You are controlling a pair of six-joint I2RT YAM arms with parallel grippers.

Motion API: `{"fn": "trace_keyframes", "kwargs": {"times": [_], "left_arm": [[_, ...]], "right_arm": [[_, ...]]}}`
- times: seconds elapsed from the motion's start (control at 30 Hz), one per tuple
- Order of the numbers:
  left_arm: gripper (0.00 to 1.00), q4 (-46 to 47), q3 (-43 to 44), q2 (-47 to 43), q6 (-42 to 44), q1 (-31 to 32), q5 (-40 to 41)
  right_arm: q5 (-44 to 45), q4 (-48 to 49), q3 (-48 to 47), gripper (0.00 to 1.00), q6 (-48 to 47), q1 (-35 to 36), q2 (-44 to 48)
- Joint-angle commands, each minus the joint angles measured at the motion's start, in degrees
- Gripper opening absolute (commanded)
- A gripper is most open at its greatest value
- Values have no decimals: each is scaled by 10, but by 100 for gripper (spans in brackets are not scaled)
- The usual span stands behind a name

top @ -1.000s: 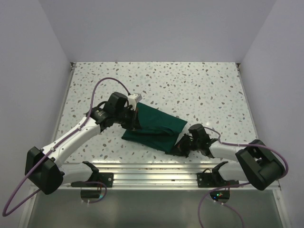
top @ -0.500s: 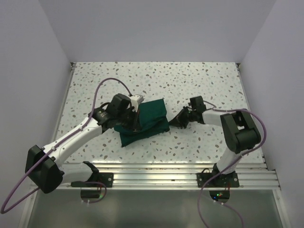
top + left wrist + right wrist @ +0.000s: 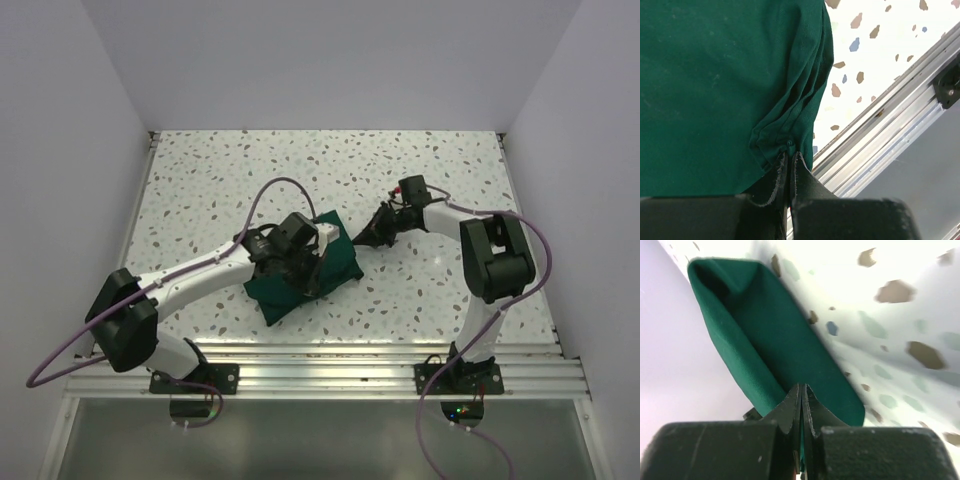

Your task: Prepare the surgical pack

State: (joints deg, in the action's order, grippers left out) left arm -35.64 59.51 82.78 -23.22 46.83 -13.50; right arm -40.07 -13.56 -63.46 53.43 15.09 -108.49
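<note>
The surgical pack (image 3: 283, 297) is a dark green fabric bundle, folded compactly on the speckled table slightly left of centre. My left gripper (image 3: 303, 268) reaches over the bundle's top. In the left wrist view it (image 3: 789, 152) is shut on a bunched fold of the green fabric (image 3: 715, 75). My right gripper (image 3: 362, 237) is at the bundle's right corner. In the right wrist view it (image 3: 802, 388) is shut on a fold of the drape (image 3: 770, 335), which is lifted off the table. Whatever the fabric wraps is hidden.
An aluminium rail (image 3: 330, 355) runs along the table's near edge, close to the right of the bundle in the left wrist view (image 3: 880, 130). Pale walls enclose the speckled table (image 3: 400, 170) on three sides. Purple cables (image 3: 270, 190) loop above both arms.
My right arm swung from the near edge to the back right, keeping its hold on the drape's corner. The left gripper moved right and nearer over the bundle. The fabric is now more compact.
</note>
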Motion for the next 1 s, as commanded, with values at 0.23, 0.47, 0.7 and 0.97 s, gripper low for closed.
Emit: {"fn": "trace_keyframes", "kwargs": {"times": [0.23,0.47,0.7,0.97], "left_arm": [[27,30,7,-18,24,35,-69],[39,29,30,-27,42,39,-96],[44,7,75,-105,44,35,30],[45,15,52,-83,29,25,94]], "right_arm": [[12,-180,-47,0,-164,-59,20],[11,-265,-61,0,-239,-58,71],[4,-270,-21,27,-191,-27,198],[6,-162,79,72,-102,96,268]]}}
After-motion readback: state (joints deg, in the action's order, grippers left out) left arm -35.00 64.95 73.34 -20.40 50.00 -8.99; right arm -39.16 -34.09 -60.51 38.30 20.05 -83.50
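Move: The left gripper pinches a raised fold of the green drape; the spot where this flap should lie is on the near side, about 8 cm back, 5 cm to its right and 9 cm below. The drape's near-left corner lies some 10 cm left and 8 cm back of this gripper. The right gripper has the drape's right tip about 8 cm back, 1 cm right and 4 cm below, and the far corner roughly 7 cm ahead, 5 cm left. Draw the left gripper back and right about 4 cm, opening its fingers part-way as it goes to let go of the fold, then lift it some 8 cm, easing forward again. Keep the right gripper shut on the drape while it pulls about 5 cm right, then back; open it wide to release the cloth as it rises steeply and withdraws back and left, over the drape's right side. ##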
